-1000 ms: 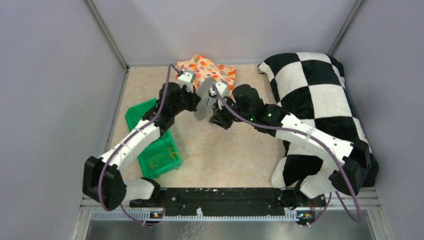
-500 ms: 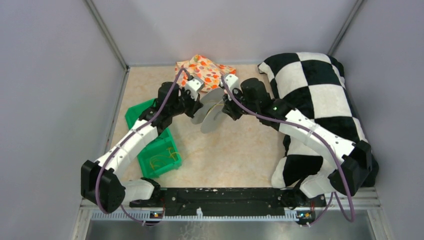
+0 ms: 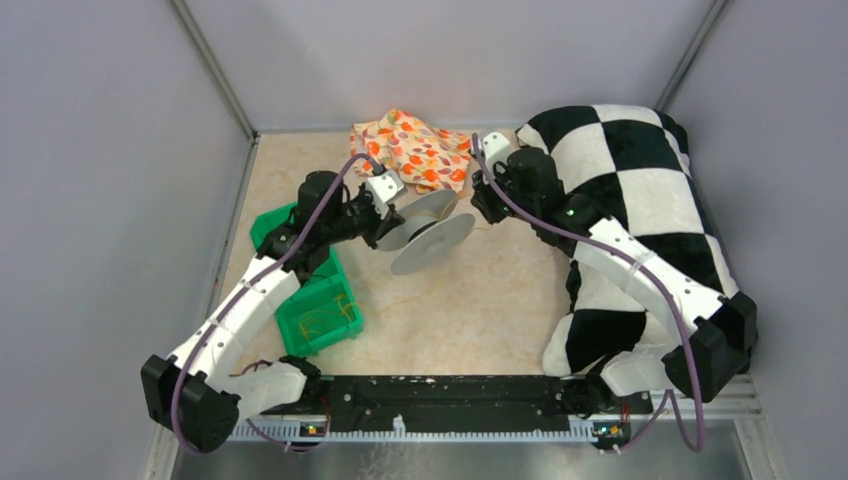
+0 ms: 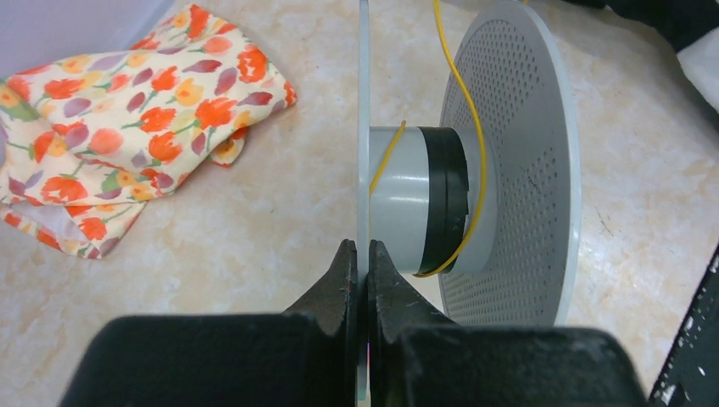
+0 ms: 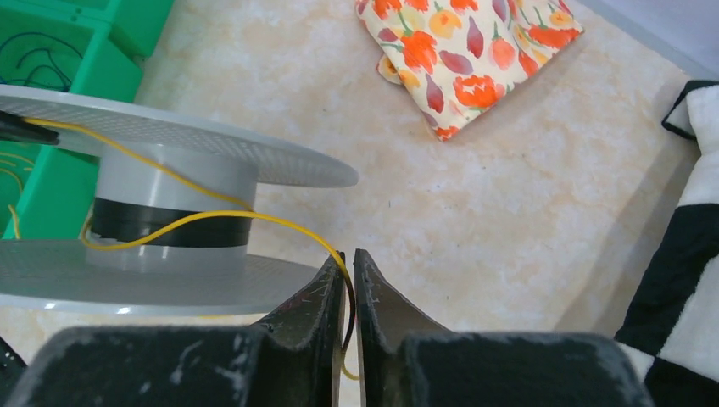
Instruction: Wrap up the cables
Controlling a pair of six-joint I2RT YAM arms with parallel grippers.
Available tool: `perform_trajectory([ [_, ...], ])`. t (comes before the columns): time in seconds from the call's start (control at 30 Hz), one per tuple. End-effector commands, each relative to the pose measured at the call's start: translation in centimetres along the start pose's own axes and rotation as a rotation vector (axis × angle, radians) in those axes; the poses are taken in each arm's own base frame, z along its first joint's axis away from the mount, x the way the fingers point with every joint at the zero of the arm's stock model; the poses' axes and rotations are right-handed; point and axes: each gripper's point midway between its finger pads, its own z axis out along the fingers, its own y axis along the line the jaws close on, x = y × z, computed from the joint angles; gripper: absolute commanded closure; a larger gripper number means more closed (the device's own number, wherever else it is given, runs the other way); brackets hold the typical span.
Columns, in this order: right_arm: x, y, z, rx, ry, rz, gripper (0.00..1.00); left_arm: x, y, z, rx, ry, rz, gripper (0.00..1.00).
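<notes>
A grey plastic spool (image 3: 430,232) with two perforated flanges hangs tilted over the middle of the table. My left gripper (image 4: 363,254) is shut on the edge of one flange (image 4: 363,127). A thin yellow cable (image 4: 476,127) loops around the spool's hub over a black band. From the hub the cable (image 5: 212,216) runs out to my right gripper (image 5: 348,263). There it passes through the narrow gap between the jaws, which stand slightly apart, wider than the wire. In the top view the right gripper (image 3: 478,208) sits just right of the spool.
A floral cloth (image 3: 415,150) lies at the back. A green bin (image 3: 310,300) holding more yellow strands sits at the left, under the left arm. A black-and-white checkered pillow (image 3: 640,200) fills the right side.
The left arm turned the spool and laid it flatter. The right gripper drew back to the right, away from the spool, and its jaws parted slightly around the cable.
</notes>
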Motion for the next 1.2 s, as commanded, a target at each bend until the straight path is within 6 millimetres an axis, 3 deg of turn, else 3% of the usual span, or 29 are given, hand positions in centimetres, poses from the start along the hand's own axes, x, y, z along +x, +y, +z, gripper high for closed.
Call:
perform_trajectory([
  [0.0, -0.3, -1.5, -0.7, 0.047, -0.049, 0.032, 0.90, -3.9, -1.2, -1.6, 0.064, -0.107, 0.097, 1.00],
  [0.2, 1.9, -2.9, 0.0, 0.076, -0.023, 0.087, 0.77, -4.9, -2.2, -2.8, 0.109, -0.113, 0.098, 1.00],
  [0.43, 4.4, -3.8, 1.6, 0.087, 0.017, 0.170, 0.45, -8.2, -2.5, -4.7, 0.095, -0.206, 0.099, 1.00],
  [0.53, 5.0, -4.0, 2.1, 0.076, 0.017, 0.214, 0.39, -10.0, -0.2, -5.6, -0.039, -0.207, 0.031, 1.00],
  [0.63, 4.8, -2.6, 2.4, -0.006, -0.010, 0.231, 0.29, -11.4, 0.9, -6.2, -0.082, -0.202, -0.017, 1.00],
  [1.0, 5.7, -0.1, 2.9, -0.126, -0.071, 0.364, 0.23, -17.5, 4.0, -8.9, -0.251, -0.357, -0.264, 1.00],
  [1.17, 6.0, 0.9, 3.3, -0.166, -0.138, 0.513, 0.22, -20.6, 5.5, -10.7, -0.326, -0.482, -0.395, 1.00],
])
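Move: The grey spool, its rear flange edge pinched in the left fingers, has its middle about 10 cm right, 3 cm ahead and 4 cm below that hand; the flowered cloth lies some 22 cm ahead and 7 cm right, the green box 9 cm back and 19 cm left, both roughly 20 cm below. From the right hand, with the yellow cable at its barely parted fingertips, the spool's middle is about 12 cm left, 3 cm back and 4 cm lower. Left lifts the pinched spool about 15 cm while the right opens, freeing the yellow cable, and sinks 10. ##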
